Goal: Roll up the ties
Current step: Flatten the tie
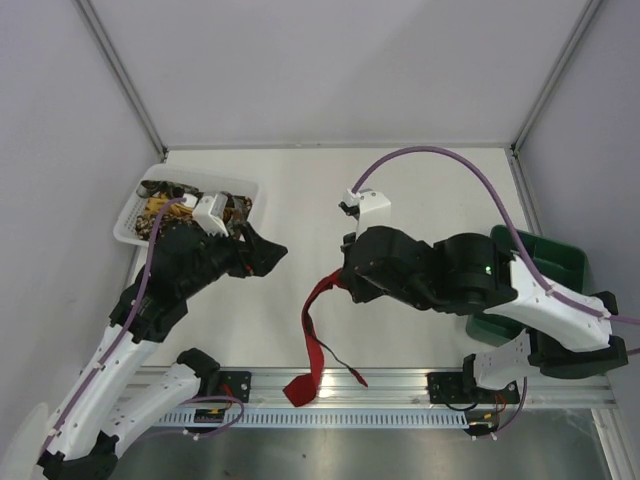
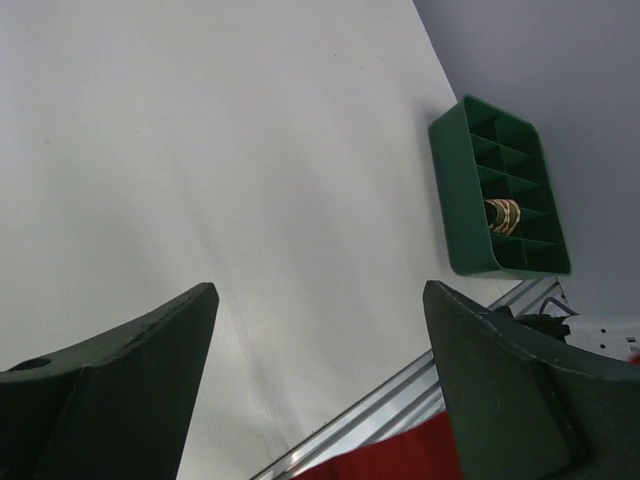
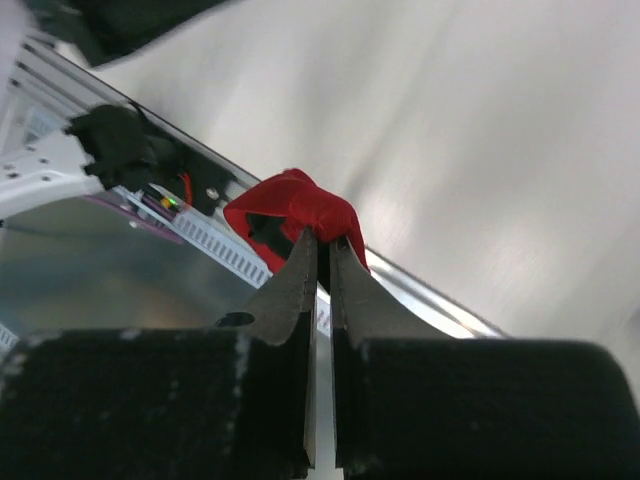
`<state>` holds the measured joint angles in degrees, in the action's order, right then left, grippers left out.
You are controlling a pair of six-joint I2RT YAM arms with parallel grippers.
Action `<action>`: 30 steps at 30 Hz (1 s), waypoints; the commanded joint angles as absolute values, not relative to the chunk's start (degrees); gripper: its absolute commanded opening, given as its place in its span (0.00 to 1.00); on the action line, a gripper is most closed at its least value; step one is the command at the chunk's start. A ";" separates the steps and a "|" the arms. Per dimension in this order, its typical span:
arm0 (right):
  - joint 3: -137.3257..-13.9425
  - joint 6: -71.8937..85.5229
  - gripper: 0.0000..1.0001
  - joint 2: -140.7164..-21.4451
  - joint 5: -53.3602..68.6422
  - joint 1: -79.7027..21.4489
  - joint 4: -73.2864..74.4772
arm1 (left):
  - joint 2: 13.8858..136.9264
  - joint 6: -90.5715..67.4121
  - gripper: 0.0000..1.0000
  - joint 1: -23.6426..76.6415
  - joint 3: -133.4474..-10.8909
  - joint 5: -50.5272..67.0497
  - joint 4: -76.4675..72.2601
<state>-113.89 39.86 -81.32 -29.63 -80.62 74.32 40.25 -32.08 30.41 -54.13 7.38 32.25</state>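
Note:
A bright red tie [image 1: 312, 330] hangs from my right gripper [image 1: 340, 283], draping down over the table's front rail with its pointed end [image 1: 299, 390] at the metal strip. In the right wrist view my right gripper [image 3: 322, 240] is shut on a bunched fold of the red tie [image 3: 295, 205]. My left gripper [image 1: 268, 250] stands open and empty to the left of the tie, above the table. Between its wide-apart fingers [image 2: 150, 350] a strip of the red tie [image 2: 400, 458] shows low down. Several brown-gold ties [image 1: 165, 207] lie in the white basket.
The white mesh basket [image 1: 135, 215] sits at the back left, partly under my left arm. A green compartment tray [image 2: 500, 190] stands at the right edge with one rolled patterned tie [image 2: 503, 215] in a cell. The aluminium rail [image 1: 400, 380] runs along the front edge.

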 commanded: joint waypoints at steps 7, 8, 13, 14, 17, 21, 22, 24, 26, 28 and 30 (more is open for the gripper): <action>-100.12 52.73 0.00 -73.57 -28.41 -76.15 87.10 | 40.60 -31.03 0.91 30.41 -49.40 19.77 26.73; -97.76 53.26 0.00 -73.30 -25.78 -73.50 87.19 | 41.30 -30.42 0.91 30.50 -49.57 19.60 27.68; -91.15 49.59 0.00 -76.88 -25.30 -58.30 85.70 | 45.26 -29.44 0.91 30.50 -52.46 19.25 30.41; -88.79 47.22 0.00 -78.38 -26.36 -52.01 83.78 | 46.05 -29.88 0.90 30.50 -52.64 19.51 30.50; -86.31 35.28 0.00 -86.43 -20.59 -38.38 72.98 | 48.95 -31.02 0.89 30.85 -53.52 19.68 31.64; -93.48 25.07 0.00 -102.53 -13.49 -30.09 69.60 | 51.76 -32.43 0.88 31.46 -53.00 20.65 33.57; -95.08 21.48 0.00 -108.57 -9.45 -27.80 71.35 | 52.90 -32.87 0.88 31.64 -52.56 21.35 33.84; -97.90 17.60 0.00 -113.71 -7.84 -26.82 73.46 | 54.05 -33.13 0.87 31.99 -52.03 22.06 33.93; -101.42 16.27 0.00 -117.66 -10.01 -26.37 74.79 | 56.24 -33.48 0.87 32.87 -51.33 22.06 33.84; -102.65 16.08 0.00 -119.08 -8.80 -24.27 74.53 | 58.26 -33.22 0.89 35.05 -51.94 21.36 33.40; -102.39 16.17 0.00 -119.97 -7.13 -22.95 73.39 | 62.21 -31.65 0.91 37.95 -53.34 16.90 33.31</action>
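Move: The tie already hangs from the right hand's shut fingers; the open patch of table it is taken to lies about 21 cm ahead, 17 cm to the right and 36 cm below. The green tray is some 10 cm ahead and 53 cm right, and the table's front edge about 10 cm straight back, both equally low. From the left hand, that patch is roughly 12 cm ahead, 34 cm right and 27 cm down. Still pinching the tie, the right hand swoops tableward, some 30 cm down, forward and right; left sinks 10 cm. ##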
